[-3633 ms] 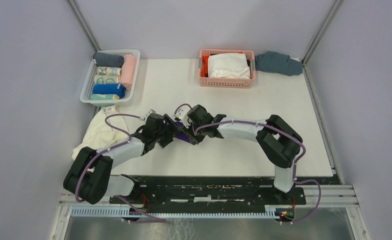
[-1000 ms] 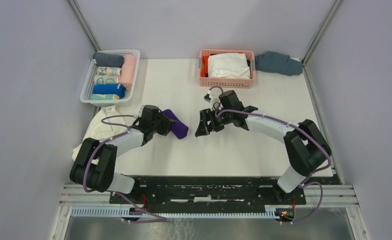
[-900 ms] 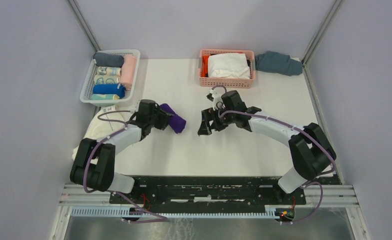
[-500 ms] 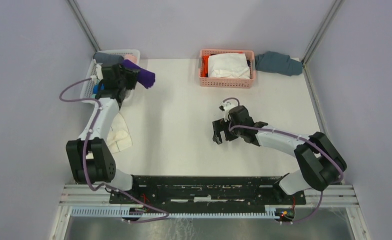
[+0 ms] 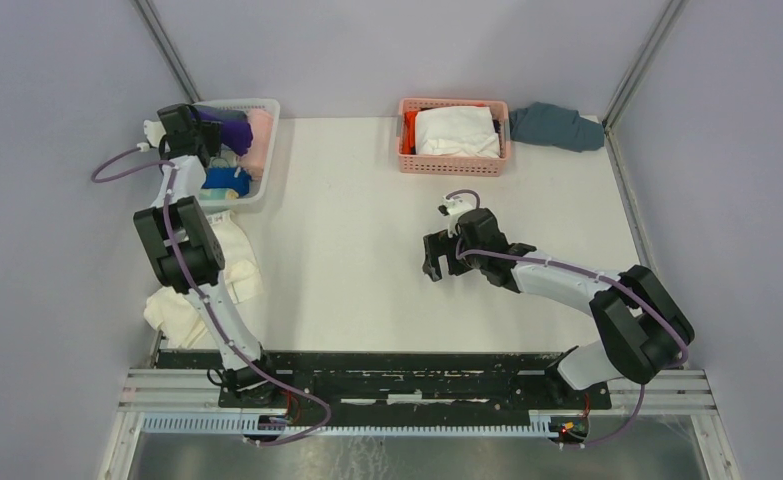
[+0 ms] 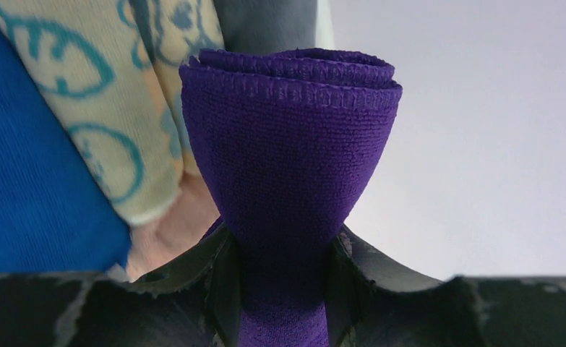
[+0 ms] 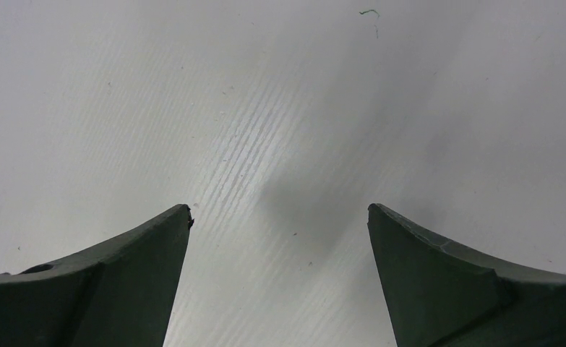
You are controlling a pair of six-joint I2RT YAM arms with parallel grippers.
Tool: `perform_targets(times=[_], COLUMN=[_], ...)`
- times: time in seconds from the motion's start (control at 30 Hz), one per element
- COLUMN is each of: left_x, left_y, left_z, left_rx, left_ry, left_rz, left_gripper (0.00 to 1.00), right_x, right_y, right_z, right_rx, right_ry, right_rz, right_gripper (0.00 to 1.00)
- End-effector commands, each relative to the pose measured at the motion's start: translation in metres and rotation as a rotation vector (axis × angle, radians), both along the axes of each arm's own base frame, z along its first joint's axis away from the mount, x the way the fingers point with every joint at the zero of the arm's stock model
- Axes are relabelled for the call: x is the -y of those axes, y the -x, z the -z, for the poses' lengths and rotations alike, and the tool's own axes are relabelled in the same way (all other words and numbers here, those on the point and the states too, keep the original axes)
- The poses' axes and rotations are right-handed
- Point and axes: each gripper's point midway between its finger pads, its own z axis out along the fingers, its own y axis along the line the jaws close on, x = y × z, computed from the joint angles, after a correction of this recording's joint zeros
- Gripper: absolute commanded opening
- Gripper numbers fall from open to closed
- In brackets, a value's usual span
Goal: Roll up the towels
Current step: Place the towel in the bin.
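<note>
My left gripper [image 5: 207, 130] is shut on the rolled deep purple towel [image 5: 231, 127] and holds it above the far end of the white basket [image 5: 270, 146]. In the left wrist view the purple roll [image 6: 287, 144] is pinched at its middle between the black fingers [image 6: 218, 289], its long side to the camera. The cream-white towel [image 5: 229, 268] lies unrolled and crumpled at the table's left edge, partly behind the left arm. My right gripper [image 5: 435, 256] stands open just above the bare table [image 7: 280, 130], with nothing between its fingers.
The white basket holds rolled cloths: blue [image 6: 27, 166], teal-patterned cream [image 6: 99, 87], pink [image 6: 182, 228] and grey [image 6: 265, 22]. A pink basket [image 5: 454, 165] with bright white cloth [image 5: 455, 130] stands at the back. A teal-grey cloth [image 5: 557, 125] lies at the back right corner.
My left arm has carried the purple roll from mid-table to above the white basket. My right gripper has opened fully and drawn back to the right.
</note>
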Motion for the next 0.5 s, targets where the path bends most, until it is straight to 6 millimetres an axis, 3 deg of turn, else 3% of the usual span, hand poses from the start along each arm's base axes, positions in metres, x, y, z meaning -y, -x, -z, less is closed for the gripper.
perform_targets(times=[0.0,0.2,0.47], left_x=[-0.023,-0.04,-0.065], left_y=[-0.031,-0.045,-0.032], left_z=[-0.044,-0.025,0.057], left_rx=[0.171,0.171,-0.016], left_ry=[-0.059,-0.045,-0.016], left_rz=[0.008,-0.015,-0.046], left_gripper=[0.34,0.34,0.35], right_x=[-0.004,-0.003,-0.002], right_y=[-0.011,-0.011,-0.013], right_z=[-0.013,-0.008,-0.001], right_rx=[0.062,0.052,0.035], right_ry=[-0.013,0.005,0.03], right_rz=[-0.008,-0.013,-0.014], right_gripper=[1.0,1.0,1.0])
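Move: The left hand holds the rolled purple towel above the white bin, whose middle lies about 13 cm below, 4 cm back and 2 cm left. Beneath, the grey roll is some 4 cm ahead and 3 cm left, the two cartoon rolls about 3 cm back and 3 cm left, and the pink roll roughly 2 cm back and 8 cm right. From the right hand the bin's middle is about 27 cm ahead and 51 cm left, roughly level. Left and forward, and lower overall, the left hand carries the purple towel some 6 cm over the bin's rolls, away from the pink roll and towards the grey one at the back-left. It dips nearly 2 cm, lifts slightly, then sinks again to end about 2.5 cm lower. The wrist hardly turns and the fingers keep their pinch on the towel. ##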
